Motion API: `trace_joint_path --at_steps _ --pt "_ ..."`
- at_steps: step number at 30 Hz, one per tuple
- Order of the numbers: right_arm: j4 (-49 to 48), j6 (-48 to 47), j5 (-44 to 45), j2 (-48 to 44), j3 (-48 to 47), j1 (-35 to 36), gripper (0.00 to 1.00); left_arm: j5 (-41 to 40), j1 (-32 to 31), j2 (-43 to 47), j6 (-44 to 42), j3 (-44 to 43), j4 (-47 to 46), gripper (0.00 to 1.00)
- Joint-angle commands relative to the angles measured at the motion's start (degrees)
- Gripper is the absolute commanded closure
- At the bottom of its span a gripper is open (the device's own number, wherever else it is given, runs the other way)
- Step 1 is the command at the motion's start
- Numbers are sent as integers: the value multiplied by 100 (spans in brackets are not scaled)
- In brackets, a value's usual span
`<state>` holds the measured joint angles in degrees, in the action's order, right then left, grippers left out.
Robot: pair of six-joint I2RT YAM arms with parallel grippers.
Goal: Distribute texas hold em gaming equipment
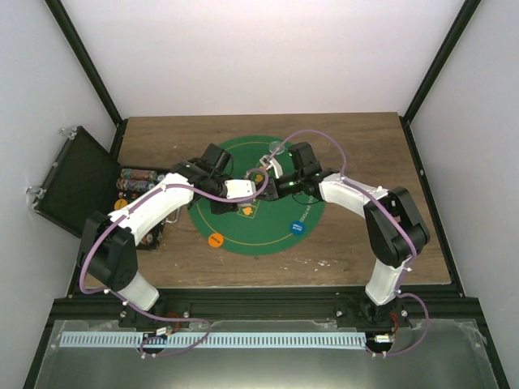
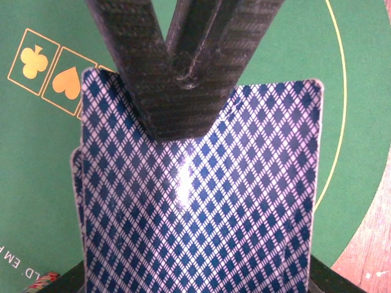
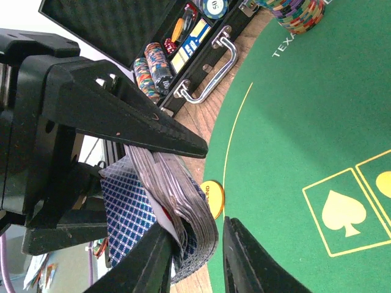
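Observation:
My left gripper (image 1: 243, 191) is shut on a deck of blue-backed playing cards (image 1: 239, 190) above the green mat (image 1: 268, 239). In the left wrist view the top card (image 2: 201, 201) hides the left jaws. My right gripper (image 1: 263, 179) meets the deck from the other side. In the right wrist view its jaws (image 3: 197, 231) straddle the deck's bent end (image 3: 183, 207), the left one against the cards, a sliver of gap at the right one. An orange disc (image 1: 215, 240) (image 3: 214, 196) and a blue disc (image 1: 298, 228) lie near the mat's front edge. A clear disc (image 1: 276, 147) lies at its far edge.
An open black case (image 1: 81, 182) (image 3: 110, 18) with rows of chips (image 1: 138, 178) (image 3: 153, 64) and a metal handle (image 3: 211, 70) stands at the table's left. A stack of chips (image 3: 296, 12) sits on the mat (image 3: 293, 110). Purple cables arc over both arms.

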<state>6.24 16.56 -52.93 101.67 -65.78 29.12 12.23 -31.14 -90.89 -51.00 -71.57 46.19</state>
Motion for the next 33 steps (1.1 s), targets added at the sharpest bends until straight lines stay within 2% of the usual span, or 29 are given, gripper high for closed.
trace_joint_path --at_steps 1,6,19,33 --pt "320 -147 217 -163 -212 -30 77 39 20 19 -24 -51 -33 50" --pt "595 -296 351 -174 -291 -47 80 8 16 36 -48 -45 -21 50" --pt "695 -383 90 -314 -308 -47 99 -26 20 -8 -50 -18 -71 50" --pt "809 -537 215 -685 -211 -257 99 -91 97 4 -30 91 -141 50"
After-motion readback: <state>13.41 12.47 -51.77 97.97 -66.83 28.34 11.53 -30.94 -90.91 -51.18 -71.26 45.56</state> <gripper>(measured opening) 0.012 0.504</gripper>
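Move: The card deck is gripped in the left fingers, practically at that hand's point and about 1 cm below it. From the right hand, whose partly open fingertips are already at the deck's end, the deck's middle lies some 4 cm left, 1 cm back and 2 cm lower. Roughly 14 cm below the right hand on the felt are the orange button, about 13 cm back and 13 cm left, and the blue button, 9 cm back and 12 cm right. Close the right gripper from about a quarter open to fully shut, pinching the end of the outer card at the deck's edge. Ease the hand back slightly as the fingers shut, then draw it up about 1.5 cm and about 1 cm right, away from the deck. Hold the left gripper still, keeping its grip on the deck. ##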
